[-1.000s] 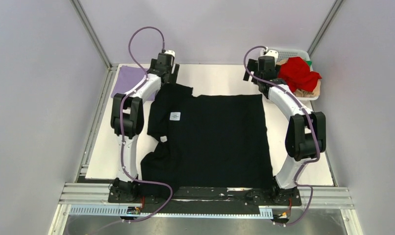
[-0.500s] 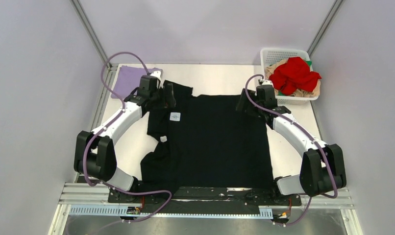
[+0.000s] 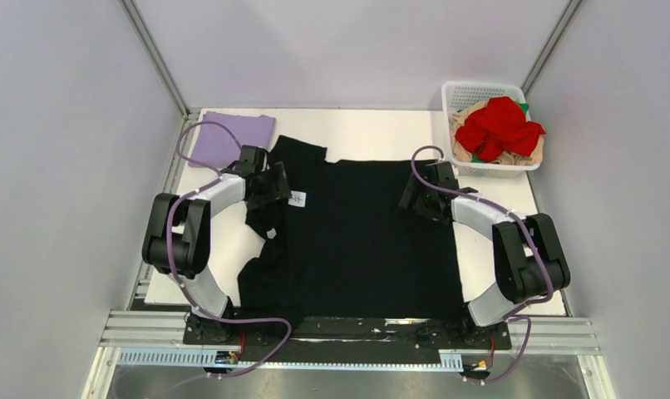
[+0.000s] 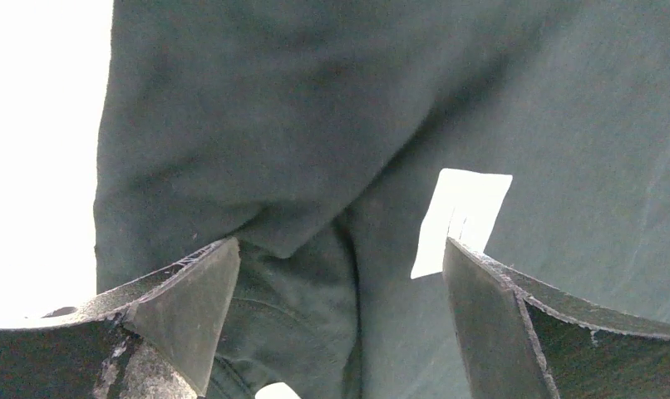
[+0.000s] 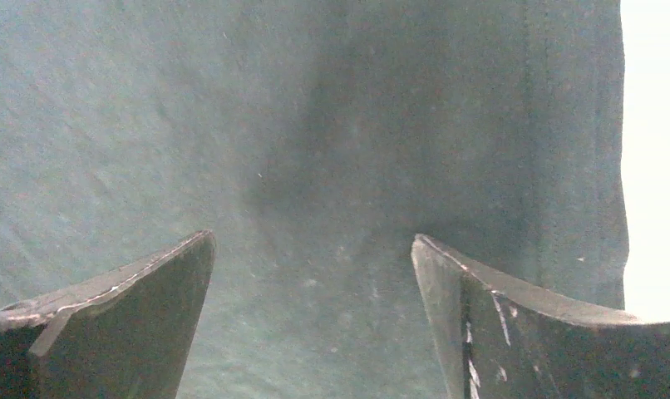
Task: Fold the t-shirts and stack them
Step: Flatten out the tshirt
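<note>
A large black t-shirt (image 3: 365, 237) lies spread on the white table, its white neck label (image 3: 298, 199) at the upper left. My left gripper (image 3: 278, 188) is open, low over the shirt's collar area; the wrist view shows the label (image 4: 460, 218) and folded black cloth (image 4: 315, 274) between its fingers. My right gripper (image 3: 415, 196) is open over the shirt's right hem edge (image 5: 602, 166), with flat black cloth (image 5: 315, 266) between its fingers. A folded lavender t-shirt (image 3: 229, 138) lies at the back left. Red (image 3: 502, 125), tan and green tees sit in the basket.
A white mesh basket (image 3: 482, 88) stands at the back right corner of the table. Bare white table (image 3: 373, 133) shows behind the black shirt and along both its sides. Metal frame posts rise at the back corners.
Both arms have pulled back from the far edge toward me and come down low over the black shirt, the left near the neck label, the right at the right hem.
</note>
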### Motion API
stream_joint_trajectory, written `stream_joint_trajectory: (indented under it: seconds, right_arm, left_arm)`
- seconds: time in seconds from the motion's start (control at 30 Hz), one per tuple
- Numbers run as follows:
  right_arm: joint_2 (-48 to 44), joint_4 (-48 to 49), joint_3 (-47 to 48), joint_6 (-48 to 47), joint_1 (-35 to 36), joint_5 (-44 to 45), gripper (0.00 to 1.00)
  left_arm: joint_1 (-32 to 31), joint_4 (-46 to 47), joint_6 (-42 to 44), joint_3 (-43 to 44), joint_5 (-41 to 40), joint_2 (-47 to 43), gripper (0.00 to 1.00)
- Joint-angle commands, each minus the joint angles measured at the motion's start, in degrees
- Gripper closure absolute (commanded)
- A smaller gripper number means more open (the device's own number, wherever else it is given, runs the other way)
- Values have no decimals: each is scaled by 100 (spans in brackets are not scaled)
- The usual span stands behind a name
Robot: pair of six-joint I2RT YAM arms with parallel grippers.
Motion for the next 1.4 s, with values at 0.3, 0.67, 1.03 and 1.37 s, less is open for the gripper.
stream_joint_trajectory:
  seconds: [0.3,0.67,1.03,1.37]
  right_arm:
    - [864,237,374,51,-621,246,0]
    - [-5,-125,627,-466,-448,488,0]
    - [550,56,1498,-518,11,421,0]
    - [1802,79,2315,-563,-7,386,0]
  left_arm:
    - [570,-653,529,1631,-440,1455,0]
    - [379,-1516,989,2135,30,567,0]
    - [-434,-706,401,2500,522,826,0]
    - [-423,-587,-237,3520,75,2442,0]
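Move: The black t-shirt lies right under both open hands, 1–2 cm down; its middle is about 24 cm right of and 12 cm back from the left hand, and 22 cm left of and 10 cm back from the right hand. From the left hand, the white label is 6 cm right and 1 cm ahead, the purple folded shirt 22 cm ahead and 14 cm left. The basket stands 27 cm ahead of the right hand and 21 cm right. Fingers wide and low on the cloth, both hands keep smoothing forward and apart, the left about 8 cm towards the purple shirt, the right about 5 cm. Both then lift clear, the left some 10 cm high and swinging right over the shirt's upper left part, the right half as high and slightly left, and sink again farther forward, over the shirt's far part. ##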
